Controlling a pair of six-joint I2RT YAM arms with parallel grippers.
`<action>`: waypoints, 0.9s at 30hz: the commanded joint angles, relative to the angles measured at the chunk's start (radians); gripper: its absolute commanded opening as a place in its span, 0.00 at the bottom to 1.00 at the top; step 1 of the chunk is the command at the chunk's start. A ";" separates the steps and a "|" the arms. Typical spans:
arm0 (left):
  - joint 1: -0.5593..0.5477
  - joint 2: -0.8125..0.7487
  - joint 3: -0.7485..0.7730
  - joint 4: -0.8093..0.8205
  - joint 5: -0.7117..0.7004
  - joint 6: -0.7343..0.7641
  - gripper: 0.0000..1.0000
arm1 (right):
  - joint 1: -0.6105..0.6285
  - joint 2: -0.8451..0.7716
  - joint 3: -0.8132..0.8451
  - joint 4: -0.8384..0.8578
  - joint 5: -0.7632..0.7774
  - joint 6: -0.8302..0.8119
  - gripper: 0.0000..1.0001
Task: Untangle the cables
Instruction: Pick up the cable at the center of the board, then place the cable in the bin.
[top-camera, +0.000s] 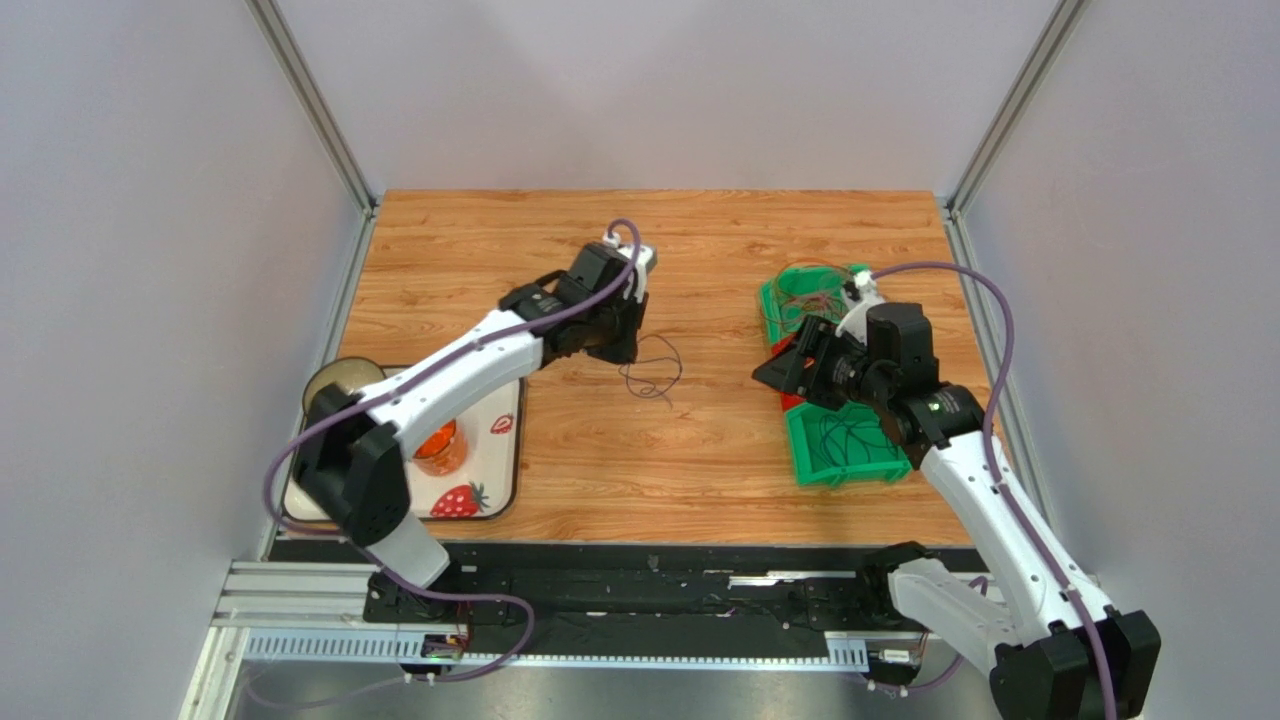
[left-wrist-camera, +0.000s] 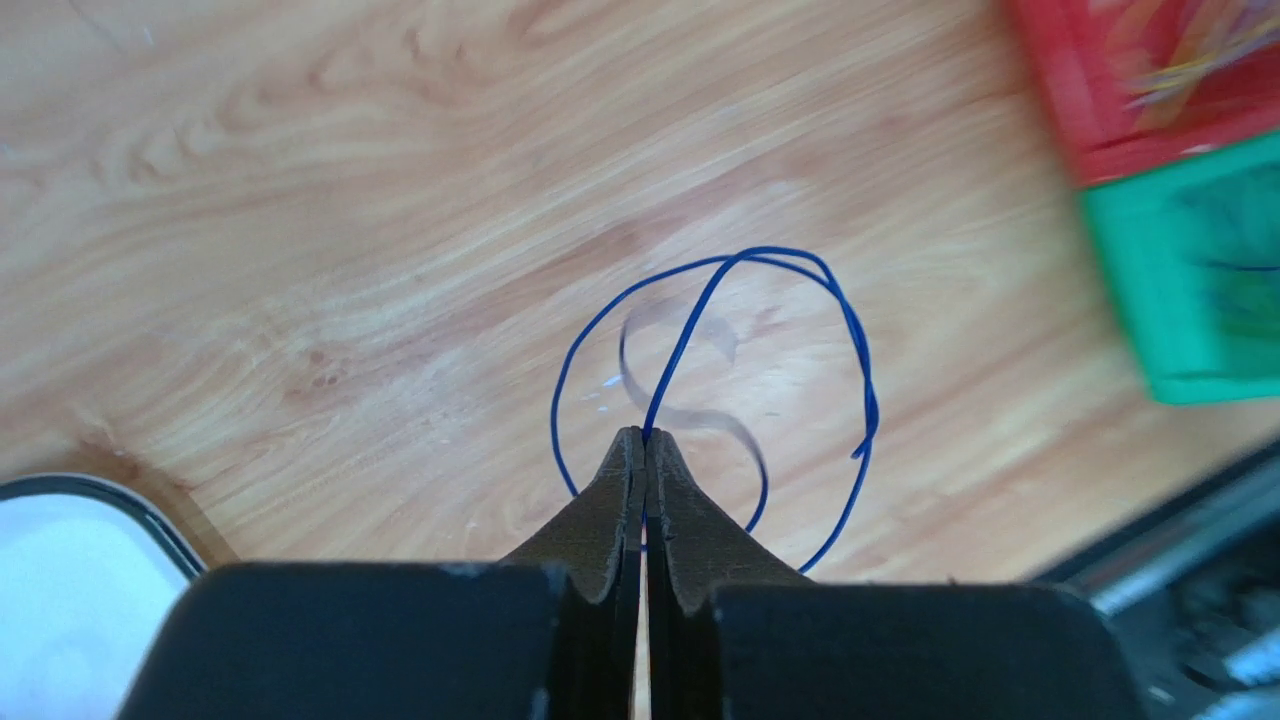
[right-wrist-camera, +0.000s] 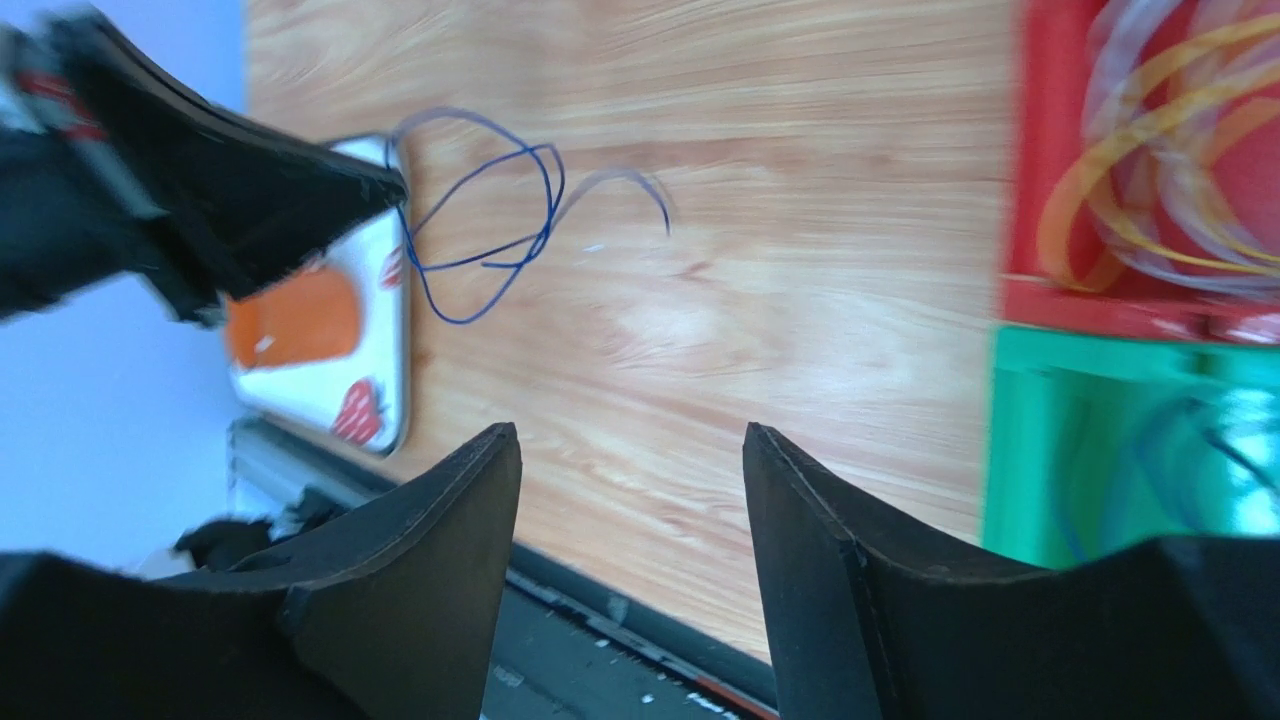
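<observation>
My left gripper (left-wrist-camera: 645, 438) is shut on a thin blue cable (left-wrist-camera: 685, 339), which curls in loose loops just above the wooden table (left-wrist-camera: 301, 225). From the top, that gripper (top-camera: 628, 357) is at mid-table with the blue cable (top-camera: 676, 368) hanging off its tip. My right gripper (right-wrist-camera: 628, 435) is open and holds nothing. It hovers midway up the table, left of the bins. In its view the blue cable (right-wrist-camera: 481, 210) hangs from the left gripper (right-wrist-camera: 394, 186). Orange, yellow and white cables (right-wrist-camera: 1120, 128) lie coiled in a red bin (right-wrist-camera: 1037, 225).
Green bins (top-camera: 849, 450) (top-camera: 781, 296) stand on the right, with the red bin between them under my right arm. A white strawberry-print tray (top-camera: 496, 450) holding an orange item (top-camera: 437, 441) sits at the left. A black rail (top-camera: 646, 578) runs along the near edge.
</observation>
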 joint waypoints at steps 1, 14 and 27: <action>0.003 -0.176 0.073 -0.059 0.129 -0.006 0.00 | 0.078 0.059 0.052 0.159 -0.193 0.041 0.60; 0.003 -0.428 0.105 -0.182 0.128 0.037 0.00 | 0.308 0.178 0.089 0.464 -0.250 0.138 0.63; 0.006 -0.528 0.036 -0.082 0.206 -0.032 0.00 | 0.381 0.211 0.043 0.654 -0.302 0.143 0.66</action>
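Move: The blue cable is already pinched in my left hand and clear of the board; its loops hang about 5 cm below that hand, 3 cm to its right and 1 cm ahead. From my open right hand the loops lie some 20 cm left, 7 cm ahead and 10 cm lower. The red bin is roughly 12 cm ahead of my right hand and 11 cm to its right, the near green bin level with it and 12 cm right, both about 17 cm below. I keep the cable pinched and lift it fast with my left hand, about 18 cm up, drawing back 8 cm and a little left, while its fingertips swing upward. My right hand comes in leftward some 15 cm and up 7 cm towards the hanging loops, turning about 30 degrees counter-clockwise and rolling its left side up, fingers staying open; whether it touches the cable can't be seen. ##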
